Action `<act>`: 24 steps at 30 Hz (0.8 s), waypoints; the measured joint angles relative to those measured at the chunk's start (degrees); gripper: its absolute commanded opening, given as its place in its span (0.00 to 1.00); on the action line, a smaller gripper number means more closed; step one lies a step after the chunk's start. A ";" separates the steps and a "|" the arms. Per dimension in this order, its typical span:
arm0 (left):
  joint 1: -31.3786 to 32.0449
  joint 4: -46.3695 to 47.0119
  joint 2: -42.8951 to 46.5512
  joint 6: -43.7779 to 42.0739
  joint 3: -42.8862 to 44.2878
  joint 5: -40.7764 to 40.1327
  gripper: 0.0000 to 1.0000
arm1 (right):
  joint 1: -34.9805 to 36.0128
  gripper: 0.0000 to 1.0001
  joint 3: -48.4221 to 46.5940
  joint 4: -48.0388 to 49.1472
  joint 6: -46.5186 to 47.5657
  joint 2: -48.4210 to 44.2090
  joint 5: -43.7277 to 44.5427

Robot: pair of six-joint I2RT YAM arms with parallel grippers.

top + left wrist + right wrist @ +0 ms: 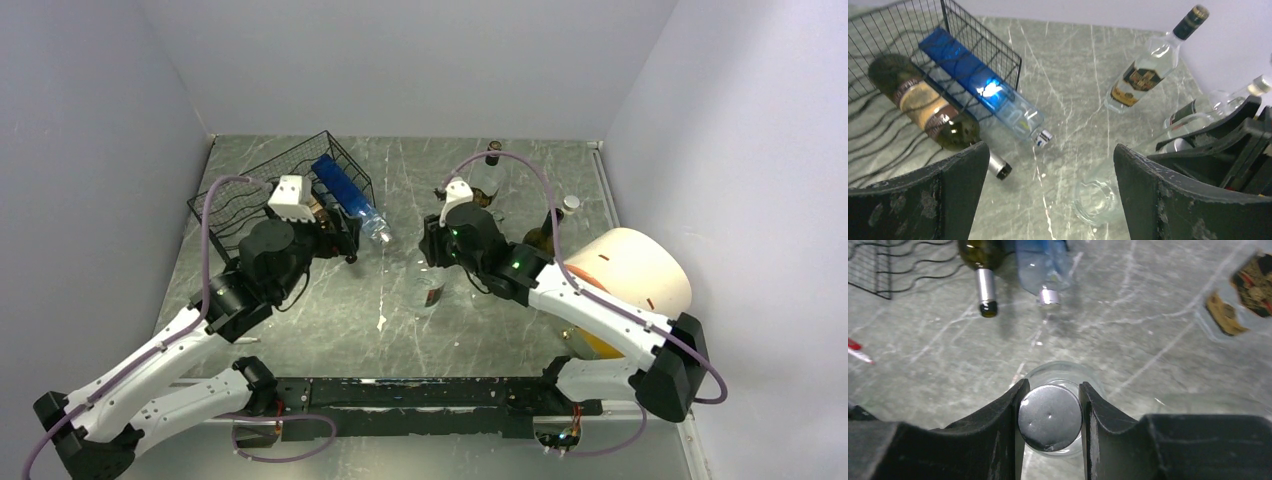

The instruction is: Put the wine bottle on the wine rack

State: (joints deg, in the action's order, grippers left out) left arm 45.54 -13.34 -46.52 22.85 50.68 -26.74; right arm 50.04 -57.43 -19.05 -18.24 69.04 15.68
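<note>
A clear glass wine bottle [432, 292] with a silver cap [1050, 417] stands on the table's middle. My right gripper [1052, 390] is shut on its cap, one finger on each side; in the top view this gripper [437, 245] sits right above the bottle. The bottle's glass base [1095, 197] shows in the left wrist view. The black wire wine rack [250, 195] lies at the back left and holds a dark green bottle [923, 107] and a blue bottle [973, 80]. My left gripper [1050, 150] is open and empty, just in front of the rack [893, 30].
A clear bottle with a gold label and black cap [1143, 75] stands at the back centre. Another clear bottle with a white cap [1218, 102] stands behind the right arm. A large cream cylinder [630, 270] sits at the right wall.
</note>
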 measured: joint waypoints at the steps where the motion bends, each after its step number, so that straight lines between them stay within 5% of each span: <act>1: 0.00 -0.15 -0.04 0.79 -0.72 0.07 0.98 | 0.07 0.00 -0.04 1.25 -0.35 0.55 -1.11; 8: -1.51 -0.17 -0.57 6.56 -5.18 5.03 0.98 | 1.62 0.00 3.82 12.50 -1.73 1.70 -5.95; 14: -6.78 2.10 -8.07 9.70 -5.51 15.65 0.98 | 6.58 0.00 13.90 22.58 -3.19 -4.81 1.01; 24: -10.60 6.29 -22.23 10.97 -7.17 30.73 0.98 | 16.55 0.00 23.87 14.34 -7.65 -21.86 8.74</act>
State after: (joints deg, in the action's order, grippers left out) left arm 34.94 -7.05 -68.75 33.82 43.51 3.99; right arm 66.59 -33.56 -4.71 -25.89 47.18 24.43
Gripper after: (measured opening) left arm 0.977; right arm 0.403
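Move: The clear bottle hangs by its capped neck from the right fingers. Its middle is roughly 14 cm right, 2 back and 20 below the empty left hand; from the right hand it lies some 10 cm below, 2 left and 1 back. The left gripper is about 16 cm left of the right hand, level in reach and 10 higher. About 23 cm below the left hand, the blue bottle on the rack lies 18 cm straight ahead, the racked wine bottle 13 ahead and 7 left. Down some 16 cm and about 6 cm to the right, the wide-open left hand sinks towards the clear bottle, its fingers tipping down about 30 degrees and turning clockwise. The right hand keeps its pinch on the capped neck, carries the bottle about 4 cm left, then draws it back while giving up that leftward shift, its left side rolling up. ##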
